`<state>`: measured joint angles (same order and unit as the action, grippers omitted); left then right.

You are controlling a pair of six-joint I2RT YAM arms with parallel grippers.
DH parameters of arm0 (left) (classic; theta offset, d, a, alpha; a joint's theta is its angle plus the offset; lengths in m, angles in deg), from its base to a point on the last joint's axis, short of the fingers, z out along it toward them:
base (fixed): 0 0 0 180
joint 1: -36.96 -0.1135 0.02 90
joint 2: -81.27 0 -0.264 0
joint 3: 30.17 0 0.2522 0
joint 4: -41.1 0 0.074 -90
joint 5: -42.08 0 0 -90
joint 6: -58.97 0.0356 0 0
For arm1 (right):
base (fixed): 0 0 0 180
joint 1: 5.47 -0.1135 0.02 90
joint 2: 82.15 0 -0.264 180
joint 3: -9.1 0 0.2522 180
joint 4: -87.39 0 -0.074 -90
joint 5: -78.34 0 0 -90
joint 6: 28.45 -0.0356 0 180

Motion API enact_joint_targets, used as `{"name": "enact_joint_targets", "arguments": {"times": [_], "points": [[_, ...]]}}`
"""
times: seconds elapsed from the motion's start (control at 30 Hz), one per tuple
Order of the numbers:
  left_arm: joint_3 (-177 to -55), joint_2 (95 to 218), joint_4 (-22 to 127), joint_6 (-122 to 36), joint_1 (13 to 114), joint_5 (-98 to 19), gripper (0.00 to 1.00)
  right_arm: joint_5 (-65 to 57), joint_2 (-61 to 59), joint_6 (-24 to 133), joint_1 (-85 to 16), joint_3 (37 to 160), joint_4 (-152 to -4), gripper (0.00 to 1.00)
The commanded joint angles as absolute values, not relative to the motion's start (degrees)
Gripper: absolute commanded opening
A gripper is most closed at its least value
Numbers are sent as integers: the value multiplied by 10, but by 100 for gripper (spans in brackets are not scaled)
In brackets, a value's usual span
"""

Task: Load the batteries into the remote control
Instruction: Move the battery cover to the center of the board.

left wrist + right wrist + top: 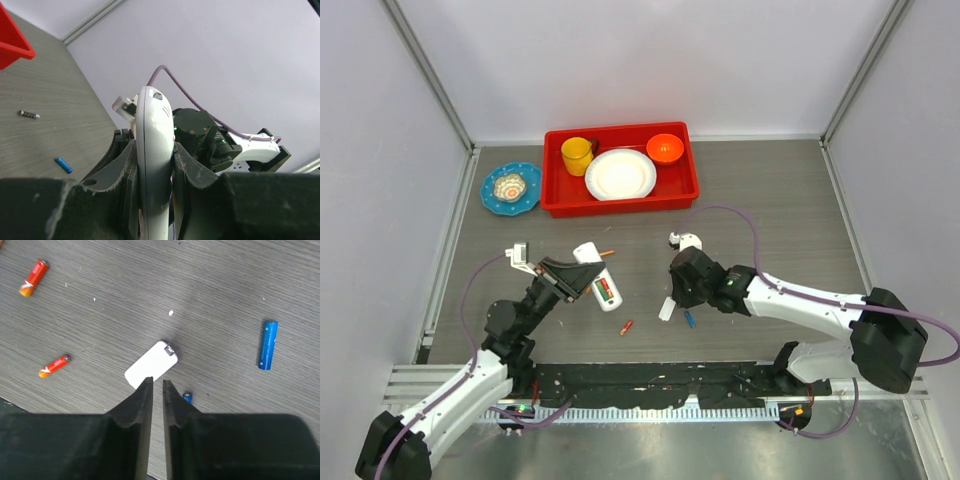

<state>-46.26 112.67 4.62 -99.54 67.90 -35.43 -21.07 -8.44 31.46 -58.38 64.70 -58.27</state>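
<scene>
My left gripper (578,277) (152,146) is shut on the white remote control (596,274) (155,130) and holds it off the table. In the top view the remote's open back shows green and red cells (607,292). My right gripper (673,291) (156,383) hovers low over the table with its jaws almost together and nothing between them. Just beyond its tips lies the small white cover (151,365) (666,308). A blue battery (267,345) lies to the right, and another blue battery (187,398) peeks out by the right finger. Two orange-red batteries (33,277) (54,365) lie to the left.
A red tray (558,197) at the back holds a yellow cup (577,155), a white plate (620,174) and an orange bowl (665,149). A blue dish (511,187) sits left of it. One more battery (607,252) lies behind the remote.
</scene>
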Motion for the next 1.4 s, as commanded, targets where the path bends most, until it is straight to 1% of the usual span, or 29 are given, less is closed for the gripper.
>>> {"name": "enact_joint_targets", "arguments": {"times": [0.0,0.03,0.07,0.37,0.67,1.03,1.37], "points": [[-448,1119,82,-981,679,-361,0,-225,-102,330,-598,649,-613,11],[-449,1121,81,-982,678,-361,0,-220,-97,332,-603,650,-609,3],[-449,1125,78,-983,678,-358,0,-218,-93,333,-608,650,-607,1],[-454,1166,54,-985,678,-352,0,-207,-51,339,-645,649,-576,1],[-453,1197,23,-987,679,-344,0,-201,-15,331,-654,634,-583,1],[-452,1178,45,-980,679,-353,0,-199,48,326,-654,652,-623,1],[-451,1175,46,-977,679,-357,0,-243,95,310,-646,681,-649,1]]}}
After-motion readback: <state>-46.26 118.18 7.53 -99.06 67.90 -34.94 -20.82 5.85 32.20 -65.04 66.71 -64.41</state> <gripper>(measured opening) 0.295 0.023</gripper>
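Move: The battery cover lies flat on the board about 6 cm below the right hand, 1 cm back and some 2 cm to its left. A blue battery sits about 6 cm to the right of the cover and 3 cm nearer; a second blue one some 7 cm ahead and 7 cm right of the right hand. A red battery is roughly 6 cm back and 11 cm left of it. From the raised left hand the cover is about level ahead, 16 cm right and 25 cm below. The battery cover is pushed along the board by the right hand's fingertips, which shut empty at the start. That hand first swings back about 4 cm and sinks some 5 cm beside the cover's near end, then sweeps left and forward, its tips meeting the cover's near edge. The left hand keeps the remote pinched and lowers it about 4 cm, tipping it slightly down. ##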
